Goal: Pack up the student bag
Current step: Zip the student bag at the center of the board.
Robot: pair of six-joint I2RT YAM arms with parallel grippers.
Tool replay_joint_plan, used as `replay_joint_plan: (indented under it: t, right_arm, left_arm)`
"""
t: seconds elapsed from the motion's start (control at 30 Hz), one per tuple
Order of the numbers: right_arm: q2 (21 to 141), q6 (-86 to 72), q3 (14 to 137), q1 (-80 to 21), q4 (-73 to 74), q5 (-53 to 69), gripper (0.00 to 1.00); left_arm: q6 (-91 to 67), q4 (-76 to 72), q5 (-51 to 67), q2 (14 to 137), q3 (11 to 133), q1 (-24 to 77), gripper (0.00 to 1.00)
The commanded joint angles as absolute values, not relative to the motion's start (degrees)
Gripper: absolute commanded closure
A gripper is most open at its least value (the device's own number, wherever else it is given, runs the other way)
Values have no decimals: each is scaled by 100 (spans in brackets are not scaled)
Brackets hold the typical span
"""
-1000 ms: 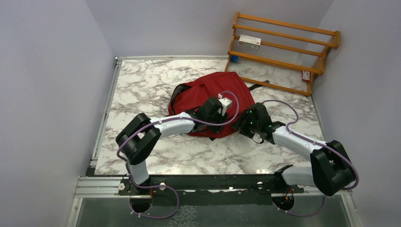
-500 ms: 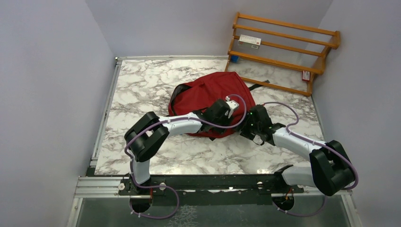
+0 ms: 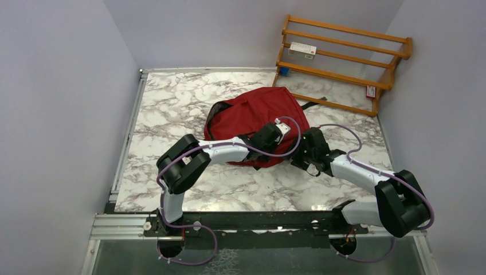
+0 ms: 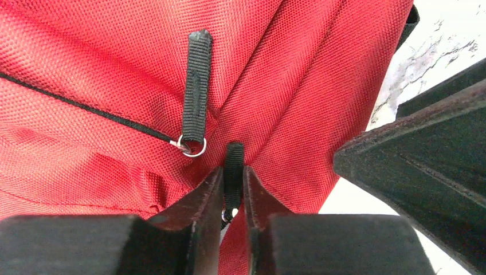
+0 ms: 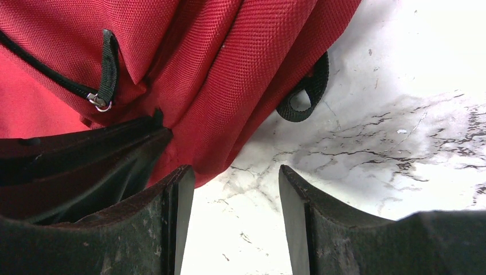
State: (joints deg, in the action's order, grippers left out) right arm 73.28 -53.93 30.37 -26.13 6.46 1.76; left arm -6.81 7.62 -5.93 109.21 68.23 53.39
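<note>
The student bag (image 3: 246, 112), dark red with black straps, lies on the marble table (image 3: 172, 109) in the middle. My left gripper (image 4: 233, 179) is at the bag's near right corner, shut on a black zipper pull tab (image 4: 233, 163). A second black pull tab (image 4: 196, 86) on a metal ring lies flat just beyond it on the red fabric (image 4: 103, 74). My right gripper (image 5: 236, 179) stands open over bare marble right at the bag's edge (image 5: 229, 57), holding nothing. Its finger (image 4: 424, 149) shows close beside the left gripper.
A wooden rack (image 3: 344, 57) leans at the back right corner with a small white box (image 3: 302, 49) on a rail. A black strap loop (image 5: 304, 94) sticks out from under the bag. Walls close in the table on both sides.
My left arm slid a little to the right along the bag and its jaws closed on the zipper pull tab. The right gripper moved slightly toward the bag and stayed open.
</note>
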Motion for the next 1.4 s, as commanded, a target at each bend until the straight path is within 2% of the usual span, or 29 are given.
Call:
replay_joint_plan:
  t: [0.0,0.17,0.5,0.93,1.37]
  right_arm:
    - [7270,-5318,3015,-2558,560,248,40]
    - [7262,-5317,2997,-2558,547,253,40]
    - [7269,-5351,2936,-2549,452,294,40]
    - [6969,-5530,2971,-2549,267,578,38]
    - [7261,-6521,2846,-2549,-879,1203,36]
  left_arm:
    - [-725,957,-931,11063,6996,5361,86]
    - [-707,1033,-922,10798,7110,5361,100]
    - [-843,897,-864,9880,6730,5361,100]
    - [-1118,731,-861,9642,6215,5361,100]
    - [-1345,366,-679,9336,5857,5361,100]
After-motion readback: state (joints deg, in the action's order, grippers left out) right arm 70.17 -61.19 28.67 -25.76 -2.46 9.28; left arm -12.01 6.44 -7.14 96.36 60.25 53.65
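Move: The lower zipper pull sits right between the left hand's half-shut fingertips, within about 1 cm of its hand point. A second pull lies about 3 cm ahead and 1 cm left of that hand, and a black strap loop about 7 cm ahead and 8 cm right, 2 cm lower. From the right hand, the lower pull is about 3 cm ahead and 5 cm left, roughly level. Nearly still at first, the left hand shuts its fingers on the lower zipper pull, then raises it about 6 cm, eases partly down while drawing left and back towards its own side, and ends some 5 cm up, still pinching. Late on, the right hand rises about 4 cm and shifts 3 cm left towards the held pull, rolling about 15 degrees with fingers open. ##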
